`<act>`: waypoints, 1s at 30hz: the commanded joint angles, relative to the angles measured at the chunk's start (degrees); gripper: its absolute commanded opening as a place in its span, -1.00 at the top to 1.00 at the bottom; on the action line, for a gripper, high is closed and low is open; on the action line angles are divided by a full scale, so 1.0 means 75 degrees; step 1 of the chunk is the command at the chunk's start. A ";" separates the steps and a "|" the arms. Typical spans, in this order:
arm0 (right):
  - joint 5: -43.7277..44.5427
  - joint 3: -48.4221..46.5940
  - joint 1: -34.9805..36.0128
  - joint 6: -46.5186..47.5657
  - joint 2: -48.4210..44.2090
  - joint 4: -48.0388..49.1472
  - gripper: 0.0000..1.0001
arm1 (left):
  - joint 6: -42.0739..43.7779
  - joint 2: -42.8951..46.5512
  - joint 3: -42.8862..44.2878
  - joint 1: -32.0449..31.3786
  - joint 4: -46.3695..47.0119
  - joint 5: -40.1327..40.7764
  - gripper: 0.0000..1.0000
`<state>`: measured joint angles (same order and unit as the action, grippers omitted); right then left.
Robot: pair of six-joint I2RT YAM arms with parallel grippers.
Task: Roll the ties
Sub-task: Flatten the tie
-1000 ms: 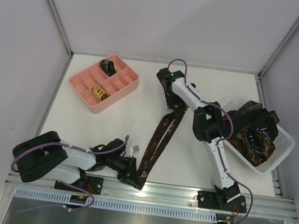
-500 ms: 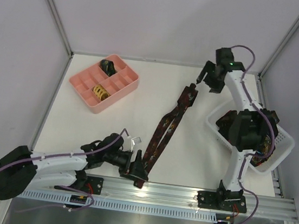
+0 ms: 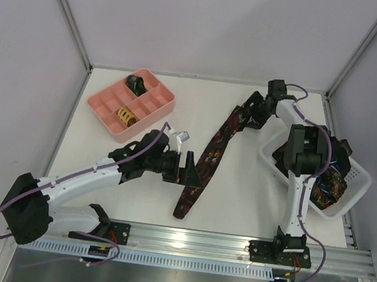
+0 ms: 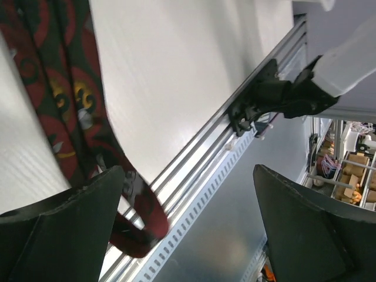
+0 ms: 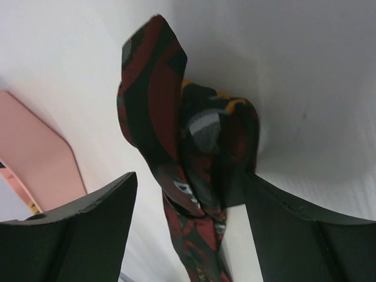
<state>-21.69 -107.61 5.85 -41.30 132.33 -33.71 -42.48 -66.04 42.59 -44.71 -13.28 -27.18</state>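
Observation:
One dark tie with red patterning lies stretched diagonally on the white table, its near end by the front rail. My left gripper stands open beside the tie's middle, on its left. In the left wrist view the tie runs past the left finger, and the gripper holds nothing. My right gripper is open at the tie's far end. In the right wrist view the bunched far end lies between the wide jaws of that gripper, ungripped.
A pink compartment tray at the back left holds two rolled ties. A white mesh basket at the right holds several loose ties, with the right arm rising in front of it. The metal rail borders the table's near edge.
The left gripper has opened and let go of the tie. The left one moved from the near end up to the tie's middle. The tie's far end shifted right, and the right gripper now straddles it.

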 commanded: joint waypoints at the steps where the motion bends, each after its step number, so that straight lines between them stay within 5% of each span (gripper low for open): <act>1: -0.0704 -0.0184 -0.0076 -0.0562 0.0133 0.1070 -0.55 | 0.0122 -0.0124 -0.0239 0.0102 -0.0177 -0.0325 -0.96; 13: -0.0717 -0.0195 -0.0194 -0.0892 0.0590 0.2617 -0.18 | 0.0051 -0.0335 -0.1224 0.0137 -0.0013 -0.0675 -0.82; 16: -0.0845 -0.0078 -0.0263 -0.1009 0.0602 0.3203 0.06 | -0.0568 -0.0487 -0.1820 0.0113 0.1482 -0.1494 -0.78; 23: -0.1151 -0.0159 -0.0346 -0.1267 0.0169 0.3523 0.83 | -0.0571 -0.2126 -0.1777 -0.0003 0.2111 -0.1884 -0.47; 30: -0.1198 0.0998 -0.0206 -0.0846 -0.1797 0.4784 1.00 | -0.0020 -0.3803 -0.1108 -0.0238 0.1255 -0.1755 -0.36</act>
<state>-29.63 -102.87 3.49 -50.17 131.33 -7.11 -46.22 -91.20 33.54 -45.87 -1.02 -43.16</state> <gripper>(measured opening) 0.085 0.681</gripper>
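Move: The bunched far end of the tie lies about 4 cm ahead of the right hand, 2 cm to its left and 4 cm below, with the white basket some 18 cm back and 30 cm right of that hand. For the left hand, the tie's near end lies roughly 7 cm back, 2 cm left and 15 cm below; the pink tray stands about 35 cm ahead of it and 33 cm to its left, well clear. The left hand sinks some 12 cm and comes back towards the robot about half as far, down to the tie's near end, its wrist tipping down roughly 30 degrees and its wide-open fingers narrowing but not shutting as the tie comes between them. Meanwhile the right hand slides forward about 6 cm, low over the table, into the bunched far end, shuts its fingers and pinches the cloth, then rises some 5 cm overall, the fingers tipping up and outward. ##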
